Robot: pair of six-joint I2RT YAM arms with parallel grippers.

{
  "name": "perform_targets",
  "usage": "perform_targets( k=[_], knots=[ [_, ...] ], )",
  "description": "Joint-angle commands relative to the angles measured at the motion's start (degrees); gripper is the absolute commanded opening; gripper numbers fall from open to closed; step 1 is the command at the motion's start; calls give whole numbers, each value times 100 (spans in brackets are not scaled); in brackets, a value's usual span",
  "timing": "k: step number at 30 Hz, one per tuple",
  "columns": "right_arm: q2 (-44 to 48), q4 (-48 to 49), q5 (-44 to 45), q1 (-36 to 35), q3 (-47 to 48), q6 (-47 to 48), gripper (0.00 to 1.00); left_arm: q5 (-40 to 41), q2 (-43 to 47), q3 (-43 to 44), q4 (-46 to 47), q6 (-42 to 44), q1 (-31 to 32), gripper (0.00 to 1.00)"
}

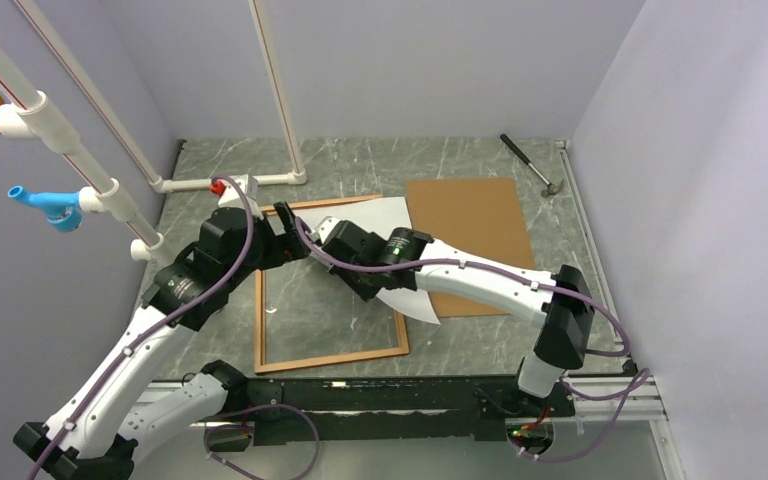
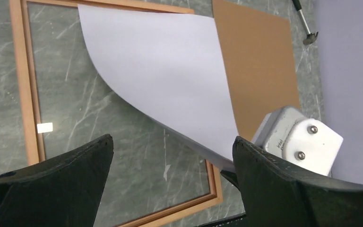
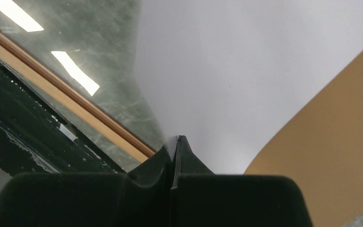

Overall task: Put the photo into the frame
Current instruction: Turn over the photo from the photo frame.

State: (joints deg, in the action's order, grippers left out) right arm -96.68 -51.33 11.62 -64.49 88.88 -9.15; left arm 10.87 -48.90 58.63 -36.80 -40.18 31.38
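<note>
The photo [image 1: 375,212] shows only its plain white back [image 2: 170,71] and curls upward, its far edge lying over the far right part of the frame. My right gripper [image 3: 177,138] is shut on the photo's near edge [image 3: 246,71], holding it above the table [image 1: 375,288]. The reddish-brown frame [image 1: 332,359] lies flat on the green marbled table, its left rail [image 2: 30,94] and near right corner in plain sight. My left gripper [image 2: 172,139] hangs open over the frame's inside, holding nothing, close beside the right wrist [image 1: 288,228].
A brown fibreboard panel [image 1: 470,225] lies flat to the right of the frame, partly under the photo [image 2: 260,61]. A small hammer [image 1: 532,165] rests at the back right. White pipes [image 1: 280,100] stand at the back left. Walls enclose the table.
</note>
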Motion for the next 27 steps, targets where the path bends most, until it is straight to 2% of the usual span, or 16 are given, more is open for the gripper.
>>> perform_targets(
  k=[1,2,3,4,7,9,11,14,20,27],
  knots=[
    [-58,359,-49,-161,-220,-102,0,204,263,153,-27,-94,-50,100],
    [-61,433,-88,-192,-283,-133,0,208,293,154,-31,-97,-51,99],
    [-49,498,-150,-199,-336,-176,5,217,309,168,-47,-96,-52,99],
    [-33,546,-199,-204,-377,-223,14,229,325,180,-83,-95,-59,99],
    [84,730,-332,-204,-485,-342,52,277,350,218,-151,-62,-59,99],
    [207,836,-435,-182,-531,-382,70,266,364,211,-151,-26,-56,99],
    [324,937,-688,-115,-579,-402,81,253,372,206,-140,-15,-60,99],
    [553,1183,-1396,130,-787,-439,87,220,360,221,-149,12,-63,99],
    [1224,1866,-2942,1137,-1429,-649,90,53,398,164,10,28,-64,99],
    [1756,2305,-4019,2861,-2277,-912,89,-339,91,222,127,106,-67,99]
  ],
)
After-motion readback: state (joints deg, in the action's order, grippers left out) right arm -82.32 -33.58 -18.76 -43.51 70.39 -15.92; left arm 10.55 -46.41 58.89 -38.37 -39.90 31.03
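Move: The right hand pinches the photo's near-left corner. The frame's middle lies about 8 cm to its left, 7 cm ahead and 14 cm down; the curled photo's middle is some 10 cm ahead and 3 cm right, roughly 10 cm lower. The brown board's middle is about 26 cm right and 16 cm ahead, on the table. From the idle left hand, the frame's middle is about 3 cm ahead, 3 cm right and 24 cm below. The right hand lets go of the photo's corner, fingers going from shut to wide open while it eases about 2.5 cm down, 2.5 cm back and 2 cm left over the frame. Then it reverses, pulling clear forward, right and up by 4 to 5 cm each way, the wrist tilting some 30 degrees so the fingers point more to the left. ##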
